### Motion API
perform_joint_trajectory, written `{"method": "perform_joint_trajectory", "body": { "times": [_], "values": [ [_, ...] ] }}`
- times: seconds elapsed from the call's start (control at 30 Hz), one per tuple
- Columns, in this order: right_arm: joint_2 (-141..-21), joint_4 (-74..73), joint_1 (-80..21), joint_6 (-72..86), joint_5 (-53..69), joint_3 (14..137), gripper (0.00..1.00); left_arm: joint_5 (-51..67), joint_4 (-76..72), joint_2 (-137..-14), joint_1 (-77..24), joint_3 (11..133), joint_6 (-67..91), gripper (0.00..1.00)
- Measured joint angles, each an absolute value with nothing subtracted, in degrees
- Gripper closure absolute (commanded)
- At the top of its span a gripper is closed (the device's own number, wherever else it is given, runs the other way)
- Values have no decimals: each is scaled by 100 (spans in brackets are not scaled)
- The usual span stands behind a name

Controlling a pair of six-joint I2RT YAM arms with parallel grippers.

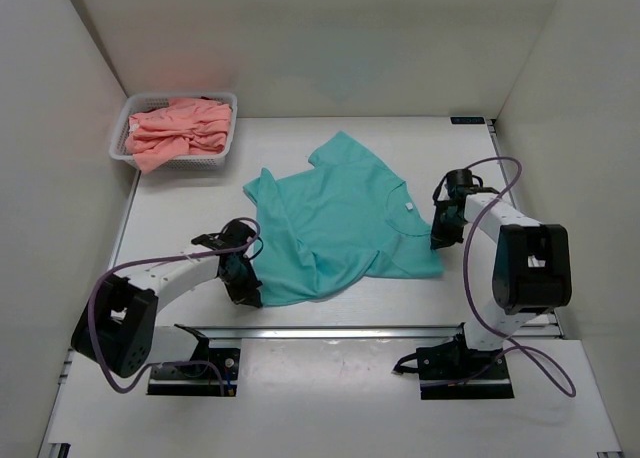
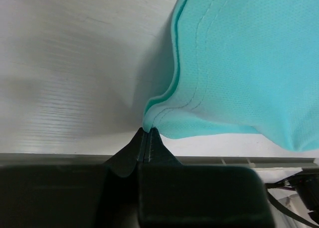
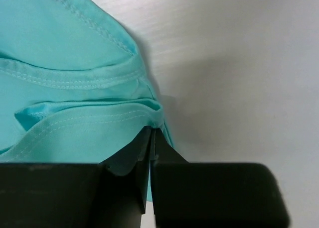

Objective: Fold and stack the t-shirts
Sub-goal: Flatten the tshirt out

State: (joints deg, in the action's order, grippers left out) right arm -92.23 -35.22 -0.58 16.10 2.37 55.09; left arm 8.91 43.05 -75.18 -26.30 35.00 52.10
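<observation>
A teal-green t-shirt (image 1: 340, 223) lies spread and partly rumpled in the middle of the table, its small white neck label (image 1: 409, 207) toward the right. My left gripper (image 1: 244, 278) is shut on the shirt's near left corner (image 2: 154, 119), the hem pinched between the fingertips. My right gripper (image 1: 442, 236) is shut on the shirt's right edge, with a stitched fold of teal cloth (image 3: 99, 118) bunched at the tips. Salmon-pink t-shirts (image 1: 178, 130) sit crumpled in the basket at the back left.
The white mesh basket (image 1: 222, 148) stands at the back left corner, against the left wall. White walls close in the table on the left, back and right. A metal rail (image 1: 330, 330) runs along the near edge between the arm bases.
</observation>
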Motion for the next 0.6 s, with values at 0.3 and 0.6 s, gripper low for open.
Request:
{"method": "perform_joint_trajectory", "body": {
  "times": [0.3, 0.6],
  "values": [
    [-8956, -4003, -75, 1599, 624, 6438, 99, 755, 5113, -7332, -2182, 4466, 4781, 100],
    [-7550, -4281, -217, 1712, 764, 8138, 100, 220, 5610, -7520, -1763, 8101, 4372, 100]
  ]
}}
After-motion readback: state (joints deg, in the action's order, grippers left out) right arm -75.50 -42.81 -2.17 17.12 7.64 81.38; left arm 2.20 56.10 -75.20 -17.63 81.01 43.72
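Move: Both hands already pinch the teal t-shirt near the table, the left at its near-left corner, the right at its near-right edge. The shirt's middle lies some 19 cm ahead and 17 cm right of the left hand, and about 6 cm ahead and 21 cm left of the right. From the left hand, the shirt's far-left corner is about 29 cm straight ahead; the basket is some 42 cm ahead and 17 cm left. The white tag is about 10 cm ahead and 6 cm left of the right hand. Keeping their pinches on the shirt's near side, both hands peel it up off the table, gaining speed after a slow start. The left rises about 23 cm while carrying its corner forward towards the far-left corner; the right goes up about as high but only a little forward. Both wrists tip the fingers up and forward by some 35 degrees. ##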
